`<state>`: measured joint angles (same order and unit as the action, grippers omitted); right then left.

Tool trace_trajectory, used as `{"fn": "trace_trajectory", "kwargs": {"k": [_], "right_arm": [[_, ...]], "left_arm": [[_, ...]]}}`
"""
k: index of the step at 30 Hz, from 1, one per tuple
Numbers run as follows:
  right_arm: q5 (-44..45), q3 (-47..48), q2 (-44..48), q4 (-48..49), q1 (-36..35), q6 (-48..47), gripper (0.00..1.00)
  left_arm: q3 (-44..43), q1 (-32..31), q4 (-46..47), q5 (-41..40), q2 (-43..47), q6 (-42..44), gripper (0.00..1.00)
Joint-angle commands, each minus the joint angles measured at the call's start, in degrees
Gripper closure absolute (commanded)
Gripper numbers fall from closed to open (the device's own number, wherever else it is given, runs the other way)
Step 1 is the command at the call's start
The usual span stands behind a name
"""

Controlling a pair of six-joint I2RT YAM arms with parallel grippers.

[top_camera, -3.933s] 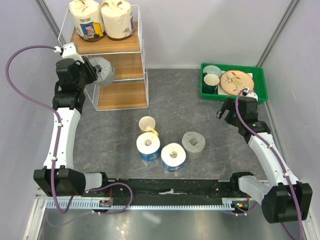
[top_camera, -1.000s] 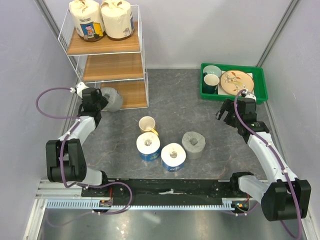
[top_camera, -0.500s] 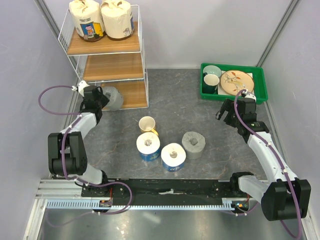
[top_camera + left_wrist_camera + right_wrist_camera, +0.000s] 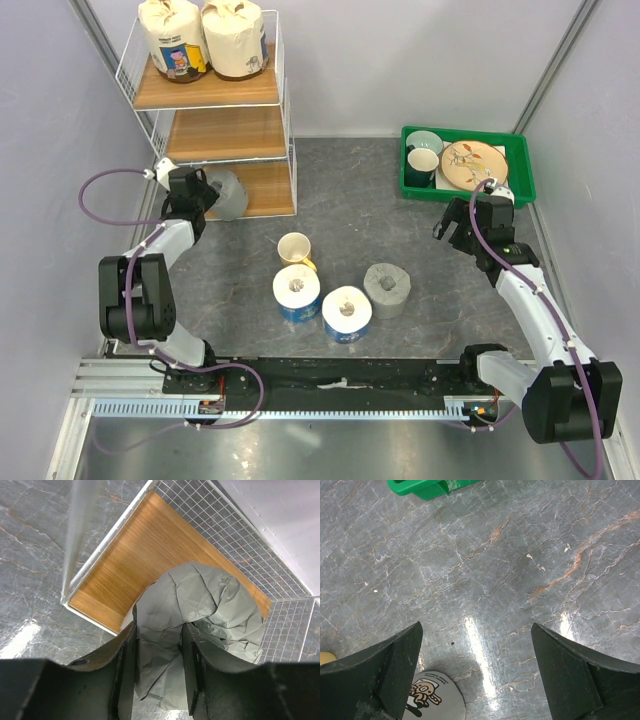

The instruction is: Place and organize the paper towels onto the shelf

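The shelf (image 4: 215, 135) stands at the back left, a white wire rack with wooden boards. Two cream paper towels (image 4: 170, 40) (image 4: 235, 38) stand on its top tier. My left gripper (image 4: 205, 195) is shut on a grey roll (image 4: 228, 196) at the left end of the bottom tier. In the left wrist view the fingers (image 4: 127, 655) pinch the crumpled grey wrap (image 4: 200, 605) over the bottom board (image 4: 135, 565). Two white-and-blue rolls (image 4: 297, 292) (image 4: 346, 313) and another grey roll (image 4: 386, 288) stand on the table. My right gripper (image 4: 452, 224) (image 4: 476, 627) hangs open over bare table.
A yellow mug (image 4: 295, 248) sits just behind the white-and-blue rolls. A green tray (image 4: 468, 192) with dishes is at the back right. In the right wrist view a roll's end with a cartoon label (image 4: 437, 697) shows at the bottom left.
The left arm has brought the grey roll down from the middle tier's height to the bottom tier, nudging it slightly toward the shelf in the last second. The right arm has not moved.
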<state>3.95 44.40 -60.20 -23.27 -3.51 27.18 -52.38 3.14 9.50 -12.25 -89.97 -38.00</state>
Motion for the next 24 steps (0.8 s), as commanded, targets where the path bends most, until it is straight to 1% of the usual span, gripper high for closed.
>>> {"fn": "trace_trajectory", "kwargs": {"k": [1,8,11,15,17,22,24], "right_arm": [[1.1,1.4,1.1,0.2,0.3,-0.5,0.02],[1.0,1.5,1.0,0.1,0.4,-0.5,0.02],[0.9,1.5,1.1,0.1,0.4,-0.4,0.02],[1.0,1.5,1.1,0.0,0.5,-0.4,0.02],[0.9,1.5,1.1,-0.1,0.4,-0.4,0.02],[0.6,1.5,0.8,0.0,0.4,-0.3,0.02],[0.6,1.6,0.7,0.0,0.5,-0.2,0.02]], "left_arm": [[-4.0,0.1,4.0,-1.0,-1.3,-2.9,0.56],[-4.7,0.1,4.0,-1.2,-1.5,-2.5,0.55],[-4.7,0.2,3.7,-1.1,-1.7,-2.4,0.49],[-4.3,0.2,3.7,-0.6,-1.5,-2.8,0.36],[-4.0,0.2,3.5,-0.3,-1.1,-2.9,0.34],[-2.0,0.1,3.3,-0.1,3.3,-3.0,0.24],[-0.5,0.1,3.2,-0.1,5.4,-3.2,0.18]]}}
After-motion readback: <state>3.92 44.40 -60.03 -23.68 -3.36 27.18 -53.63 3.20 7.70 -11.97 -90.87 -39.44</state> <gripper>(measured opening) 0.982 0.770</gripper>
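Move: The gray paper towel roll, held by the left hand at its left end, lies tilted with its middle about 5 cm to the right, 2 cm ahead and 3 cm below. The bottom shelf board's middle is some 7 cm right, 4 ahead and 6 below; the mug is about 19 cm right and 14 back, the nearest blue-white roll 20 right and 24 back. The same gray roll lies about 52 cm left and 12 ahead of the right hand. The left hand nudges the gray roll forward over the bottom shelf by barely 1 cm, one finger in its core and the other on its outer side, with the wrist almost unturned. It stalls there and opens its fingers from a little under half to about three quarters, the outer finger coming off the paper, while the hand eases back by about half a centimetre and sinks by about as much. ##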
